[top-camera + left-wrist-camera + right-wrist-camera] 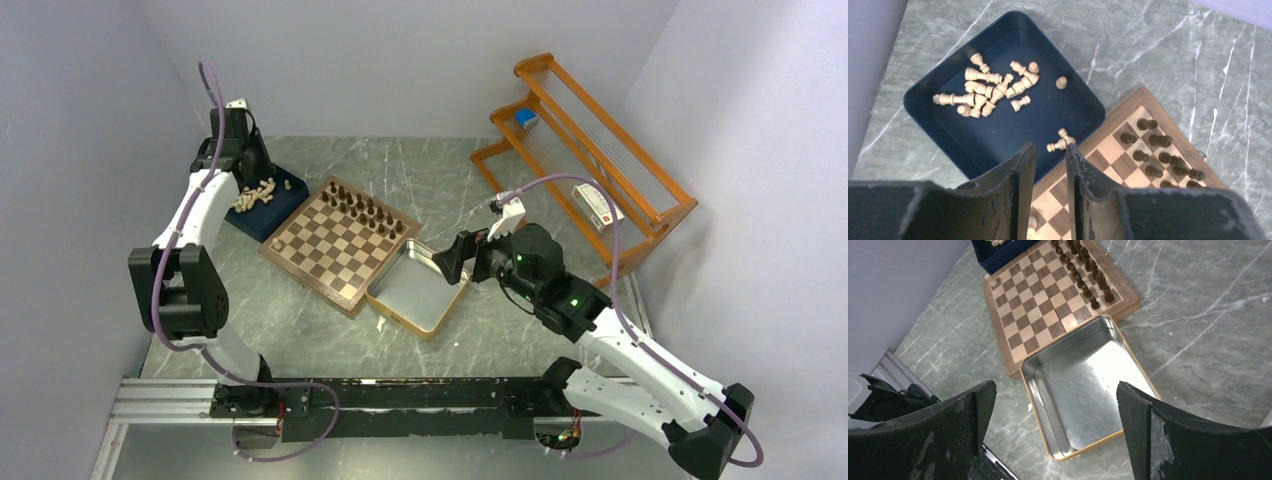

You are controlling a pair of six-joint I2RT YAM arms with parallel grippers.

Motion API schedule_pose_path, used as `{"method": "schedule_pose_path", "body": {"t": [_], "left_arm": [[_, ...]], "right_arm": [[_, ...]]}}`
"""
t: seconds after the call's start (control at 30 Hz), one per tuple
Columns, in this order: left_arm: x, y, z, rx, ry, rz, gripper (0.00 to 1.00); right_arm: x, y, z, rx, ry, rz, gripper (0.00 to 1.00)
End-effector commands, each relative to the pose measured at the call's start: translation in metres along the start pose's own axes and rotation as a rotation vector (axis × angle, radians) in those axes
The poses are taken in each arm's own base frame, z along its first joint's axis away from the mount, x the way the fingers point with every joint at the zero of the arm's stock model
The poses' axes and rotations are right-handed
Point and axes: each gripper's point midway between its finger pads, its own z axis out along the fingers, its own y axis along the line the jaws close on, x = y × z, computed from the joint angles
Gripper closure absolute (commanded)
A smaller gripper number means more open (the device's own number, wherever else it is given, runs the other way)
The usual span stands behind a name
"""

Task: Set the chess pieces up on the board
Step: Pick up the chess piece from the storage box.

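The board lies at the table's middle, with dark chess pieces standing in two rows along its far edge. Pale chess pieces lie jumbled in the navy tray beside the board's far-left corner. One pale piece stands on a corner square of the board. My left gripper hovers over the tray's near edge and the board's rim, jaws a narrow gap apart, nothing between them. My right gripper is wide open and empty above the silver tin.
The gold-rimmed silver tin sits against the board's right edge. An orange wooden rack stands at the back right, holding a small blue thing and a white box. Grey walls close in the left, the back and the right.
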Motion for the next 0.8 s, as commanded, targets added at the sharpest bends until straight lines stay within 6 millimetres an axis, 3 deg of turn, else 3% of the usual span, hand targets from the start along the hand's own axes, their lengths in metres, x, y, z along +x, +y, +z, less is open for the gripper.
{"method": "schedule_pose_path", "body": {"t": [0.0,0.1,0.27,0.37,0.5,0.77], "left_arm": [[-0.005,0.004,0.032,0.060,-0.052,-0.096,0.67],[-0.003,0.026,0.048,0.033,-0.090,-0.160,0.65],[0.002,0.040,0.081,-0.016,-0.033,-0.145,0.67],[0.008,0.042,0.099,-0.023,-0.012,-0.146,0.67],[0.006,0.029,0.115,0.049,-0.040,-0.136,0.66],[0.006,0.028,0.133,0.070,-0.065,-0.055,0.67]], "right_arm": [[-0.020,0.009,-0.005,-0.043,-0.060,-0.031,0.05],[-0.023,0.017,-0.008,-0.096,-0.090,-0.035,0.05],[-0.021,0.018,-0.009,-0.111,-0.108,-0.029,0.05],[-0.020,0.012,-0.005,-0.075,-0.096,-0.022,0.05],[-0.019,0.011,0.002,-0.064,-0.090,-0.025,0.05],[-0.028,0.010,0.008,-0.046,-0.099,-0.073,0.05]]}}
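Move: The near-right end of the heap of light chess pieces in the storage box lies about 9 cm ahead of the empty left hand, 5 cm to its left and 18 cm below. A lone upright piece by the box's right wall stands some 10 cm ahead, straight in line. The light piece already set on the board is about 10 cm back, 14 cm below. From the right hand the heap's end lies roughly 34 cm ahead, 45 cm left, 23 cm down. Towards the light pieces heaped in the storage box the left hand sinks about 11 cm, easing off near the end. It swings some 5 cm left in the first half and reaches about 7 cm forward overall, fingers kept about a third open, with only a slight roll of the wrist; it touches nothing yet. ##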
